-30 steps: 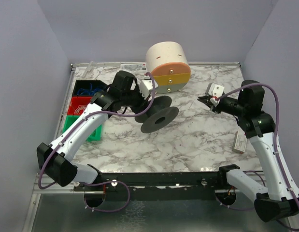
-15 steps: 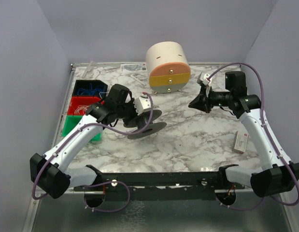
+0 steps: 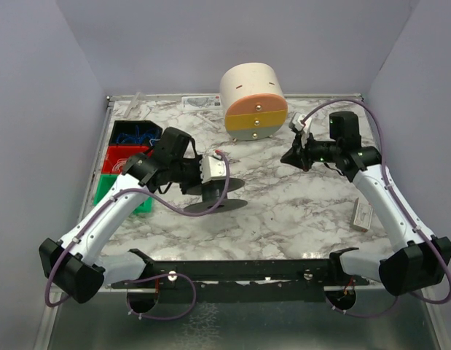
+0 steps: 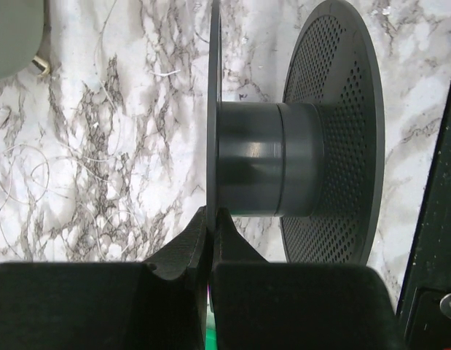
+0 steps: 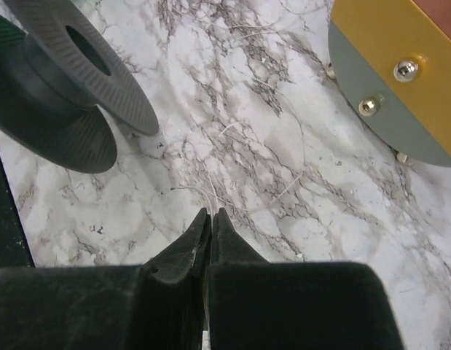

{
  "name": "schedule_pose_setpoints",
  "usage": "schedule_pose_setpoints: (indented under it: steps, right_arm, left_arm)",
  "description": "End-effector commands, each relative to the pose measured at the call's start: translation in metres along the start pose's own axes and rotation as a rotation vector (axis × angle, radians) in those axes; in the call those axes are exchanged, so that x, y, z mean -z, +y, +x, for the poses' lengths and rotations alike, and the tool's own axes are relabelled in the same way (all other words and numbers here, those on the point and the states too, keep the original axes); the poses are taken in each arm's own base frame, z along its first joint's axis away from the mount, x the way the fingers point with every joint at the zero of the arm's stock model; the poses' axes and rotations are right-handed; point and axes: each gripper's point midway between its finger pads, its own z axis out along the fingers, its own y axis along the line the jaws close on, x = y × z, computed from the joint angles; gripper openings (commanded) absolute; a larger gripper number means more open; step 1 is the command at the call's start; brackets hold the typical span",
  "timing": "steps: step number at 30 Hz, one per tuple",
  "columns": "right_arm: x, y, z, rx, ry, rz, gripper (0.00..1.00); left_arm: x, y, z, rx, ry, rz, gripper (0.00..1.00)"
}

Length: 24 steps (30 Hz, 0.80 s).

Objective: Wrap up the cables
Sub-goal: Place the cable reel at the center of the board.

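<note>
The dark grey spool point(image 3: 214, 191) hangs left of the table's middle, its axis roughly level, both flanges clear of the marble. My left gripper point(image 3: 205, 177) is shut on the thin edge of one flange point(image 4: 213, 109); the core point(image 4: 265, 160) and the perforated far flange point(image 4: 342, 131) lie beyond the jaws point(image 4: 210, 213). Hair-thin whitish cables point(image 4: 28, 171) lie loose on the marble. My right gripper point(image 3: 287, 157) hovers right of centre, shut on one pale cable point(image 5: 189, 187) that runs from its tips point(image 5: 210, 213) across the marble. The spool point(image 5: 72, 80) shows at upper left there.
A cream cylinder with an orange and grey face point(image 3: 253, 102) point(image 5: 400, 80) stands at the back centre, close to the right gripper. Black point(image 3: 134, 133), red point(image 3: 122, 155) and green point(image 3: 108, 189) bins line the left edge. A small white box point(image 3: 363, 215) lies at the right.
The left arm has lowered the spool and brought it nearer and leftward, turning it from tilted to roughly level. The right arm has come down and toward the centre, gripper still shut.
</note>
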Motion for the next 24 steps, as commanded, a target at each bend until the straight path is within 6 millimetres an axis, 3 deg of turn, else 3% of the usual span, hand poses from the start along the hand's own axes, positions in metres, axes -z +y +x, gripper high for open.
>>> schedule_pose_setpoints:
  steps: [1,6,10,12,16,19,20,21,24]
  right_arm:
    - [-0.008,-0.003,0.004,-0.031,0.001,-0.012,0.01]
    - [-0.011,0.0,0.012,-0.044,0.01,-0.028,0.01]
    - [-0.012,0.004,0.018,-0.037,0.004,-0.028,0.01]
    - [-0.012,0.007,0.017,-0.041,-0.002,-0.04,0.01]
    - [-0.012,0.011,0.013,-0.043,-0.022,-0.05,0.01]
    - [-0.013,0.016,0.011,-0.05,-0.031,-0.068,0.01]
    - [-0.014,0.017,0.01,-0.055,-0.033,-0.074,0.01]
    - [-0.015,0.019,0.008,-0.062,-0.034,-0.081,0.01]
    - [-0.02,0.027,0.003,-0.084,-0.029,-0.127,0.01]
  left_arm:
    - [0.002,-0.02,-0.002,-0.08,-0.043,0.106,0.0]
    - [-0.016,-0.022,0.021,-0.094,0.051,0.178,0.0]
    - [-0.027,-0.018,0.026,-0.066,0.085,0.212,0.0]
    - [-0.03,-0.013,0.026,-0.052,0.097,0.203,0.05]
    - [-0.025,0.002,0.02,-0.048,0.104,0.127,0.26]
    - [-0.015,0.016,0.007,-0.067,0.066,0.031,0.62]
    - [-0.011,0.021,0.002,-0.07,0.051,0.001,0.89]
    - [-0.006,0.026,-0.004,-0.072,0.038,-0.03,0.98]
    - [0.009,0.042,-0.021,-0.07,-0.001,-0.132,0.99]
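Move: Just back and to the right of the left fingertips, which still pinch the rim of the far flange, lies the middle of the cable reel: about 4 cm back, 4 right and 6 below. The board spot it is going down onto lies beneath it, some 18 cm below the hand. From the left hand, the drawer cabinet stands roughly 26 cm ahead and 16 right, and the green tray about level and 27 cm left. From the right hand, the reel lies some 10 cm back, 19 left and 9 below. Lowering the upended reel about 3 cm onto the board, the left hand eases back 1 cm while its wrist turns slightly clockwise. It then creeps forward nearly 3 cm as its fingers open wide and let go of the flange rim, rising about 1 cm at the end. The right hand, shut and empty, sinks some 3 cm beside it, then lifts slightly. ##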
